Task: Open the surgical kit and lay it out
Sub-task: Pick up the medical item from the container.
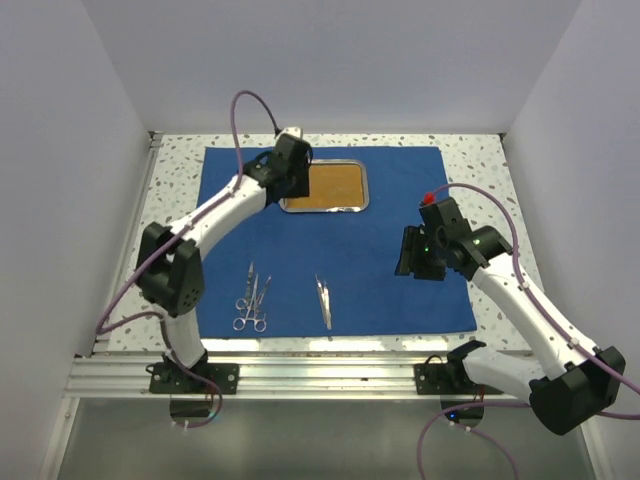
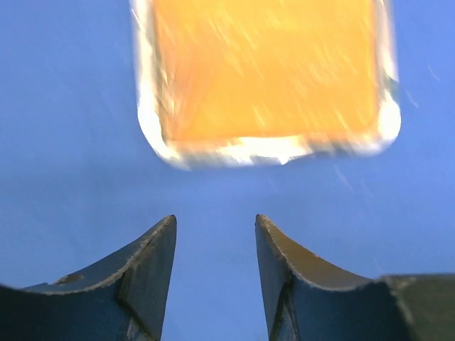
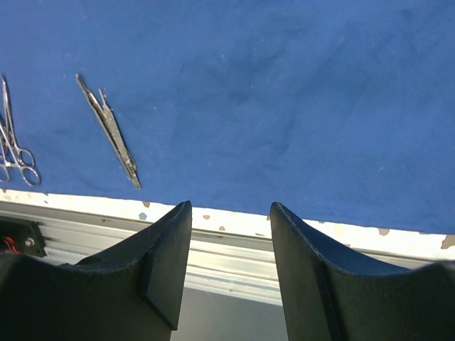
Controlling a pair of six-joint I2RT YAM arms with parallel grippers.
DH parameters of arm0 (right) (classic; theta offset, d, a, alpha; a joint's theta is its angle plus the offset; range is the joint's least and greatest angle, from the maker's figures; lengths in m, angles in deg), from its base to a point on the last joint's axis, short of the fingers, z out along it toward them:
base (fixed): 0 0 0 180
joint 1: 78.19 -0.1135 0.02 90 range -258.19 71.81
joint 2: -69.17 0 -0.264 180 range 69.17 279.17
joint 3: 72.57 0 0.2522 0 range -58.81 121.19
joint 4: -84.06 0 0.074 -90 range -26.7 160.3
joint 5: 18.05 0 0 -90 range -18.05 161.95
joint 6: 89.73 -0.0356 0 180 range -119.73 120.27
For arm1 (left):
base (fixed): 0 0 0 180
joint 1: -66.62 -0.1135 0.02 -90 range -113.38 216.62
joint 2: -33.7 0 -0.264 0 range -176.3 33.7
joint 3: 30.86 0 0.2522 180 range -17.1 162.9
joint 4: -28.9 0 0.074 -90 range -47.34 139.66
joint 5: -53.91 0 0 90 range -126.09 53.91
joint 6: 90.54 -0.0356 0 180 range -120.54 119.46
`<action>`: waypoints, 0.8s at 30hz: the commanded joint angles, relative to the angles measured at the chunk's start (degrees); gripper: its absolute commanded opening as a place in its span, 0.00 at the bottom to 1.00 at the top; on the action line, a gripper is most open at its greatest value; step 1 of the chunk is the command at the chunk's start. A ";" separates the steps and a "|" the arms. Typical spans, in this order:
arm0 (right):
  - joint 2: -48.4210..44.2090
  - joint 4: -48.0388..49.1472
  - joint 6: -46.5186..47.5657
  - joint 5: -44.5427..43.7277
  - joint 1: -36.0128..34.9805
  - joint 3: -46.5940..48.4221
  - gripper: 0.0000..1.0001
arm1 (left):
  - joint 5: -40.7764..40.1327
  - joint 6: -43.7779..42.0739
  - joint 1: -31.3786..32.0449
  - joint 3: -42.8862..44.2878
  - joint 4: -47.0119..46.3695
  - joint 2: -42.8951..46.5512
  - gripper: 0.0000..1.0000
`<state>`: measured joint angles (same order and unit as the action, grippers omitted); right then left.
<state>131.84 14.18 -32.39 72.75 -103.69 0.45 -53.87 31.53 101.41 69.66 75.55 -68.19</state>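
Observation:
The royal-blue cloth wrap (image 1: 380, 230) lies spread flat on the table. On its far part sits the steel tray (image 1: 335, 187) with an orange-brown inside, empty. My left gripper (image 1: 291, 183) hovers at the tray's left end. In the left wrist view it is open (image 2: 215, 222) over bare cloth, just short of the tray (image 2: 266, 78). Ring-handled scissors and forceps (image 1: 251, 300) lie side by side near the front left, with tweezers (image 1: 323, 301) to their right. My right gripper (image 1: 410, 262) hangs open above the cloth's right part, nothing between its fingers (image 3: 231, 206). The tweezers (image 3: 109, 131) lie to its left.
The speckled tabletop (image 1: 178, 180) shows around the cloth. An aluminium rail (image 1: 320, 370) runs along the near edge, and in the right wrist view that rail (image 3: 234, 256) lies just beyond the cloth's hem. White walls close in the left, far and right sides.

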 commanded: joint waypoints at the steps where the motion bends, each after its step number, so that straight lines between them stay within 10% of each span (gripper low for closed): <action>1: 1.04 0.31 -1.61 -2.29 -0.08 2.00 0.52 | 3.71 -16.41 -4.98 11.80 -4.85 -9.62 0.51; 10: 7.72 0.31 -1.96 -6.24 0.01 7.00 0.52 | 6.79 -26.97 -10.61 39.26 0.43 -34.78 0.46; 21: 14.67 0.22 -0.91 -6.86 0.10 11.75 0.52 | 11.28 -26.63 -12.55 35.50 -2.47 -37.95 0.34; 24: 15.55 0.31 -0.82 -6.69 0.10 12.19 0.52 | 10.93 -26.63 -12.55 34.44 -2.39 -38.82 0.17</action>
<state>146.99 14.23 -33.79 66.96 -103.69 10.07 -43.93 5.96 89.02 104.85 74.45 -106.76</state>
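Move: From the left hand, the next thin medical item lies in the left end of the metal tray, about 16 cm ahead, 3 cm left and 12 cm below. The tray's middle is also some 16 cm ahead but 5 cm right. On the cloth behind are the laid-out scalpels, roughly 17 cm back and 5 cm right. From the right hand, that item is about 35 cm ahead and 28 cm left, well below. Swing the open left gripper forward about 16 cm over the tray's left end, then sink some 11 cm towards the thin items lying along its left rim, turning a little clockwise with the left side rising. Once low, draw the fingers most of the way together around an item, without counting on a grip yet. Meanwhile ease the empty right hand about 5 cm forward over the cloth. ##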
